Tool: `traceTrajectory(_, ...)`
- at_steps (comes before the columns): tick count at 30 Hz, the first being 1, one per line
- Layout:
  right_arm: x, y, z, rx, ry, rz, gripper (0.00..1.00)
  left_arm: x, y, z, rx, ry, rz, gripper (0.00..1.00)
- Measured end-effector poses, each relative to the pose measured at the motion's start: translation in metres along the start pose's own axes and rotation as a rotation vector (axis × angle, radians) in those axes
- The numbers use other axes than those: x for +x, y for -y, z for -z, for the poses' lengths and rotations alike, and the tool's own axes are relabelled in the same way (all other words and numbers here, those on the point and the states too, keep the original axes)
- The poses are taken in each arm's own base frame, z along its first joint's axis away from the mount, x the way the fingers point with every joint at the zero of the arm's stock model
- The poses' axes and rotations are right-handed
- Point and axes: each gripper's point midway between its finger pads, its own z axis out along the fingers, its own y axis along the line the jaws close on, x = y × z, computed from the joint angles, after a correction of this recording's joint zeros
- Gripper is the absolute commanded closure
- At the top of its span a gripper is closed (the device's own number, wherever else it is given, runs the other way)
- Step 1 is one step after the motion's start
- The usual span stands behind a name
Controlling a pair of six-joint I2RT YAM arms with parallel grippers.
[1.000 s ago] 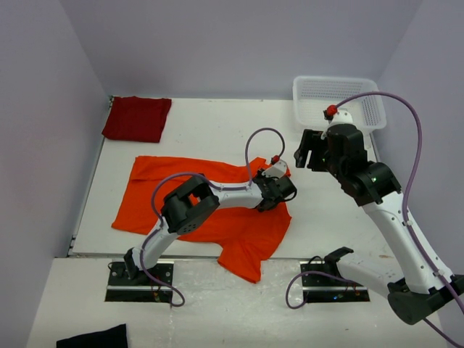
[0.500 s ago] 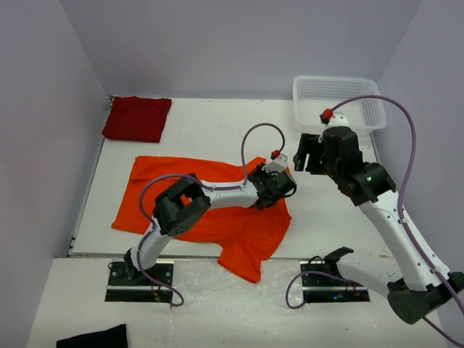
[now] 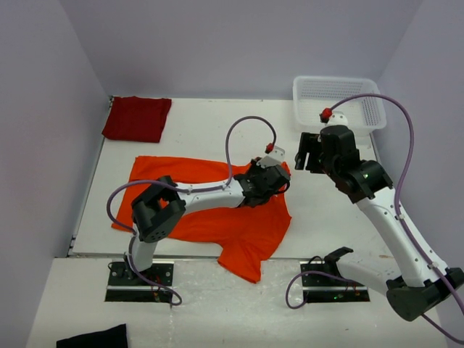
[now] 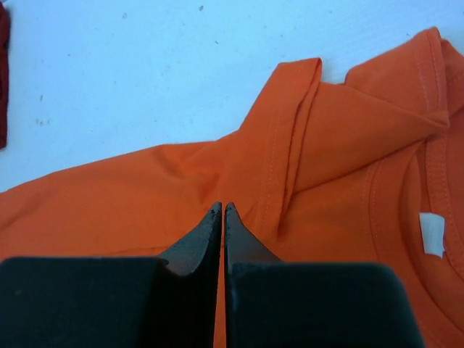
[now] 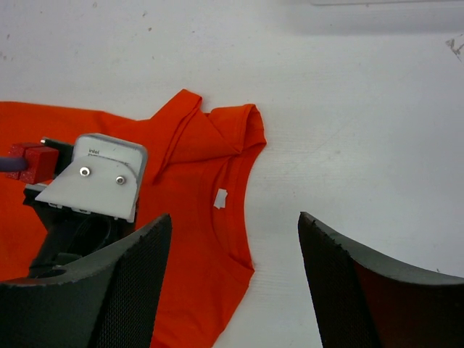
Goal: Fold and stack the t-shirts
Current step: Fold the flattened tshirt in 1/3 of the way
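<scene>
The orange t-shirt (image 3: pixel 196 217) lies spread and crumpled on the white table, collar toward the right. Its right sleeve is folded over (image 4: pixel 304 109) near the collar. The crimson t-shirt (image 3: pixel 136 118) lies folded at the far left corner. My left gripper (image 3: pixel 259 190) hovers low over the orange shirt's collar end. In the left wrist view its jaws (image 4: pixel 222 206) are shut, and no cloth shows pinched between them. My right gripper (image 3: pixel 308 152) hangs open just right of the shirt. In the right wrist view its jaws (image 5: pixel 232 215) straddle the collar edge (image 5: pixel 243 217) from above.
A white mesh basket (image 3: pixel 337 98) stands at the far right corner. A small black cloth (image 3: pixel 94 338) lies on the near ledge at the bottom left. Grey walls close the table on three sides.
My left arm has drawn back leftward, its elbow swinging left and the shut gripper rising over the orange shirt. The right arm has barely moved.
</scene>
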Motion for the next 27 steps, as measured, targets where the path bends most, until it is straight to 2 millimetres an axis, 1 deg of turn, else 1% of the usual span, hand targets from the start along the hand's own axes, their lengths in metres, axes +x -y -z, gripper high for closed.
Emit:
traceTrajectory(1, 0.000, 0.000, 0.000, 0.000, 0.000, 0.000, 0.28, 0.002, 0.001, 0.002, 0.016, -0.006, -0.001, 0.87)
traceTrajectory(2, 0.000, 0.000, 0.000, 0.000, -0.001, 0.001, 0.28, 0.005, 0.002, 0.003, 0.033, -0.011, -0.001, 0.81)
traceTrajectory(3, 0.000, 0.000, 0.000, 0.000, -0.001, 0.001, 0.28, 0.007, 0.004, 0.005, 0.045, -0.015, -0.005, 0.77)
traceTrajectory(5, 0.000, 0.000, 0.000, -0.001, -0.001, 0.000, 0.28, 0.011, 0.010, 0.007, 0.070, -0.022, -0.010, 0.73)
traceTrajectory(11, 0.000, 0.000, 0.000, 0.000, -0.001, 0.001, 0.28, 0.018, 0.021, 0.011, 0.095, -0.028, -0.029, 0.71)
traceTrajectory(17, -0.005, 0.002, 0.005, 0.010, 0.007, 0.000, 0.28, 0.040, 0.036, -0.003, 0.085, -0.065, -0.066, 0.71)
traceTrajectory(22, -0.008, 0.005, 0.010, 0.023, 0.018, -0.001, 0.28, 0.058, 0.045, -0.014, 0.069, -0.097, -0.102, 0.71)
traceTrajectory(24, -0.009, 0.006, 0.013, 0.024, 0.023, -0.002, 0.28, 0.062, 0.047, -0.016, 0.065, -0.103, -0.110, 0.71)
traceTrajectory(27, -0.010, 0.007, 0.015, 0.022, 0.028, -0.004, 0.28, 0.061, 0.049, -0.018, 0.062, -0.103, -0.112, 0.71)
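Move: The lower end of the folded-in sleeve's edge on the orange t-shirt lies about 10 cm below the left hand, level with it fore and aft and some 2 cm to its right. At the same height, the white label is about 9 cm right of that hand and 2 cm back, and the shirt's far right corner is 7 cm ahead and 12 cm right. From the right hand, the sleeve edge is roughly 4 cm ahead, 15 cm left and 25 cm below. Easing back about 2 cm and slightly right while its shut fingers part to roughly a quarter open, the left hand then sinks some 7 cm towards the shirt, slowing at the end, with the fingertips tilting a little farther down. They finish just over the lower end of the folded sleeve's edge, one finger on each side; contact can't be seen. ##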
